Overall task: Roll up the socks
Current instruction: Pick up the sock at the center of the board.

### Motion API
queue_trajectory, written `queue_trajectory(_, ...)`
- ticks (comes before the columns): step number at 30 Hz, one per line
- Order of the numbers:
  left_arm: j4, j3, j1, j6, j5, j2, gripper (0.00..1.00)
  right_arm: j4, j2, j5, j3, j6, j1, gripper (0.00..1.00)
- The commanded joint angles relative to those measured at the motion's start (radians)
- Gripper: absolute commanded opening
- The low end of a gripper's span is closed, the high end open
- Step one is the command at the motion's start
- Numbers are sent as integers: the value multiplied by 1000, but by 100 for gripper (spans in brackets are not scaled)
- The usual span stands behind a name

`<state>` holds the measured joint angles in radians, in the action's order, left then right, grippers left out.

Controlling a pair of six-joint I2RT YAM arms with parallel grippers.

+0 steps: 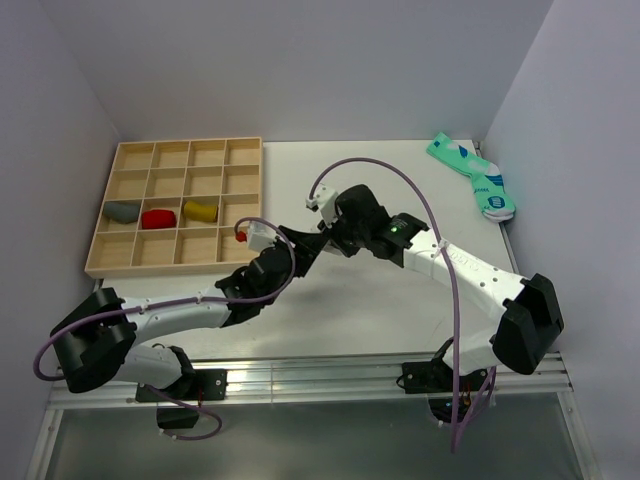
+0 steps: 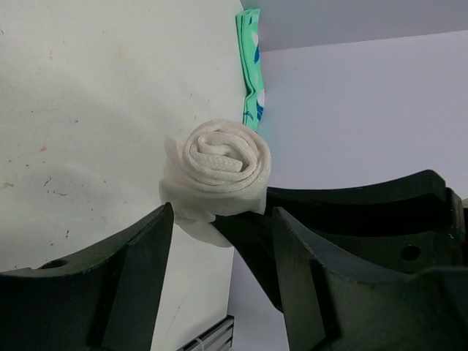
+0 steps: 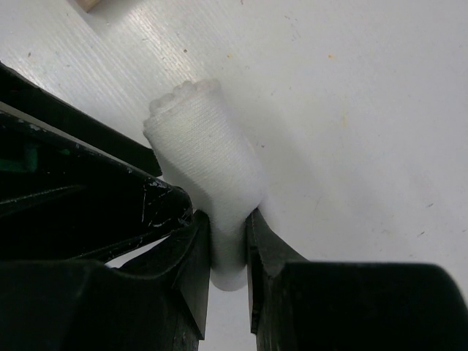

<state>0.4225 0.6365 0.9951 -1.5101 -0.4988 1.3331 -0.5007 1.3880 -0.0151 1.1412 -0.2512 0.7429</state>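
The white sock [image 3: 205, 153] is wound into a tight roll, its spiral end [image 2: 223, 164] facing the left wrist camera. My right gripper [image 3: 228, 227] is shut on one end of the roll, well above the table. My left gripper [image 2: 223, 219] is open, with its fingertips on either side of the roll's other end and a wide gap between them. In the top view both grippers [image 1: 308, 245] meet at the table's middle and hide the roll. A mustard-yellow rolled sock [image 1: 200, 211] lies in a tray compartment.
The wooden compartment tray [image 1: 170, 269] stands at the back left and also holds a grey bundle [image 1: 123, 211] and a red bundle [image 1: 158, 218]. Teal patterned socks [image 1: 475, 178] lie at the back right corner by the wall.
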Motion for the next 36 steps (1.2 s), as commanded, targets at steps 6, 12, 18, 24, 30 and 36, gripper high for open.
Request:
queue_trajectory(6, 99, 28, -13, -22, 37, 37, 62, 27, -58, -22, 45, 17, 19, 0)
queue_trajectory(12, 121, 45, -21, -35, 54, 84, 62, 16, -70, -46, 48, 18, 24, 0)
queue_trajectory(18, 154, 40, -27, -38, 62, 98, 61, 4, -72, -68, 43, 15, 33, 0)
queue_trajectory(24, 154, 40, -38, -33, 63, 101, 58, -13, -81, -120, 34, 4, 41, 0)
queue_trajectory(30, 156, 54, -44, -13, 68, 106, 52, -32, -75, -141, 42, 6, 47, 0)
queue_trajectory(36, 167, 54, -46, -1, 78, 115, 31, -30, -60, -135, 43, 1, 49, 0)
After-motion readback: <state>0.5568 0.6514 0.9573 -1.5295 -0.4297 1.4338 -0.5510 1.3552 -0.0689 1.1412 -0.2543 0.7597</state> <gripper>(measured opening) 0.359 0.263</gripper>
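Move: Held in the air in the right fingers, the rolled white sock has its middle about 4 cm ahead of the open left hand and 2 cm to its right, at nearly the same height. From the right hand the roll's middle lies some 2 cm ahead and 1 cm left. The wooden tray's middle is roughly 35 cm left of the left hand and 9 cm ahead, about 14 cm lower; the yellow rolled sock in it is 30 cm left, 7 cm ahead. Reaching forward and to the right by about 2 cm in all, the left hand brings its open fingers over and under the held roll, then closes them by almost half to pinch it just ahead of the right fingertips. The right hand keeps its grip and draws the roll back some 2 cm, onto the left fingers. ##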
